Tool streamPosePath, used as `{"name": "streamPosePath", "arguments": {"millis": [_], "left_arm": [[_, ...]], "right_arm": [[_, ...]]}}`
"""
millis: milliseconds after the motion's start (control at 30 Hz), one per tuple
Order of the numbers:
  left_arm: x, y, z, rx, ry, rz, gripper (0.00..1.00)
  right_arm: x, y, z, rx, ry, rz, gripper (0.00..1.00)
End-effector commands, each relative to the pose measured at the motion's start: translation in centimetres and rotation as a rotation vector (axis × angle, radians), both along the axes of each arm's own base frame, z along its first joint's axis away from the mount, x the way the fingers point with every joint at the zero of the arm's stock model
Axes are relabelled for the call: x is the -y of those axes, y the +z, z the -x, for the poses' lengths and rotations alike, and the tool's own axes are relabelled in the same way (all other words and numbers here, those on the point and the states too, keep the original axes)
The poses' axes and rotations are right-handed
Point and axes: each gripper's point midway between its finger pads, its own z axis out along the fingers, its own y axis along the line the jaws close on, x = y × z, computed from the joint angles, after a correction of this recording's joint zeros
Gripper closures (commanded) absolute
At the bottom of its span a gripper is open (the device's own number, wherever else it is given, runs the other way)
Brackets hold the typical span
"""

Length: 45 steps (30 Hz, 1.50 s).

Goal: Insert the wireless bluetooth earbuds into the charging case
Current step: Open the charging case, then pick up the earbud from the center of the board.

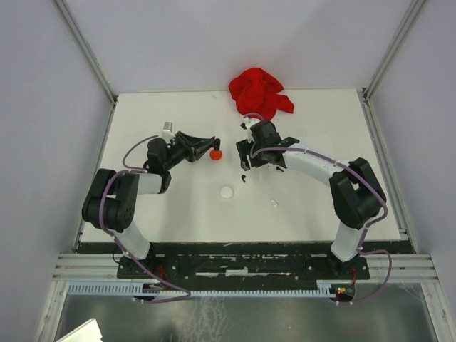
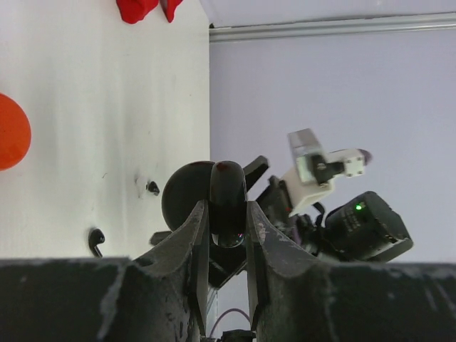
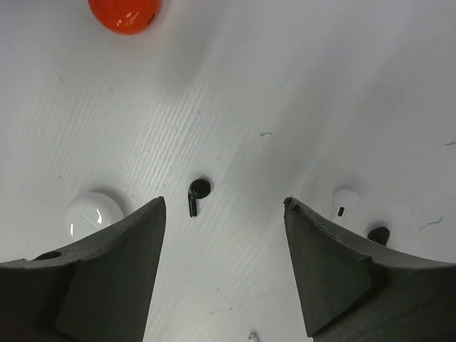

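My left gripper (image 2: pixel 228 214) is shut on a black round charging case (image 2: pixel 228 192), held on edge between the fingers; a dark round flap (image 2: pixel 184 194) shows behind it. In the top view this gripper (image 1: pixel 208 148) hangs beside an orange-red disc (image 1: pixel 216 154). My right gripper (image 3: pixel 224 203) stands open above the table with nothing between its fingers. A black earbud (image 3: pixel 197 194) lies on the table under the gap, nearer the left finger. The same earbud (image 1: pixel 244 178) shows just in front of the right gripper (image 1: pixel 244 161). Two black earbuds (image 2: pixel 95 241) (image 2: pixel 152 188) lie on the table in the left wrist view.
A red cloth (image 1: pixel 260 91) lies crumpled at the table's far edge. A white disc (image 1: pixel 226 192) sits mid-table, and a small white piece (image 1: pixel 273 203) lies to its right. In the right wrist view the orange-red disc (image 3: pixel 125 13) is ahead and a small white bud (image 3: pixel 345 199) lies right.
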Motion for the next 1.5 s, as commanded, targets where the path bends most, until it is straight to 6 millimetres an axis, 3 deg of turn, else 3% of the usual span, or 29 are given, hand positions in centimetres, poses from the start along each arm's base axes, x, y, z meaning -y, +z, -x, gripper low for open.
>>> {"name": "streamPosePath", "arguments": {"millis": [0, 233, 633, 1200, 1467], "left_arm": [[-0.4, 3.2, -0.2, 0.085, 0.038, 0.085, 0.97], [-1.2, 3.3, 0.2, 0.088, 0.056, 0.085, 0.97], [-2.4, 2.8, 0.4, 0.080, 0.078, 0.091, 0.97], [-2.9, 2.5, 0.4, 0.077, 0.087, 0.088, 0.97], [-3.0, 2.6, 0.4, 0.080, 0.090, 0.088, 0.97]], "right_arm": [[-1.6, -2.1, 1.4, -0.089, 0.041, 0.054, 0.26], [-3.2, -4.0, 1.8, -0.127, 0.057, 0.099, 0.36], [-3.3, -5.7, 1.6, -0.146, 0.042, 0.157, 0.43], [-3.0, -6.7, 1.8, -0.164, 0.045, 0.208, 0.58], [-3.0, -7.1, 1.7, -0.171, 0.043, 0.213, 0.60]]}}
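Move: The near black earbud lies about 8 cm below the right hand, 2 cm back and 3 cm to its left. From that earbud, the white case stands 5 cm left and 4 cm back, the orange case 8 cm left and 7 cm farther out, the other black earbud 11 cm right and 3 cm farther out. From the left hand, the near black earbud is roughly 9 cm right, 7 cm back and 16 cm below. Right hand sinks some 7 cm, fingers half-closing around the near black earbud; left carries the black case 3 cm left. ##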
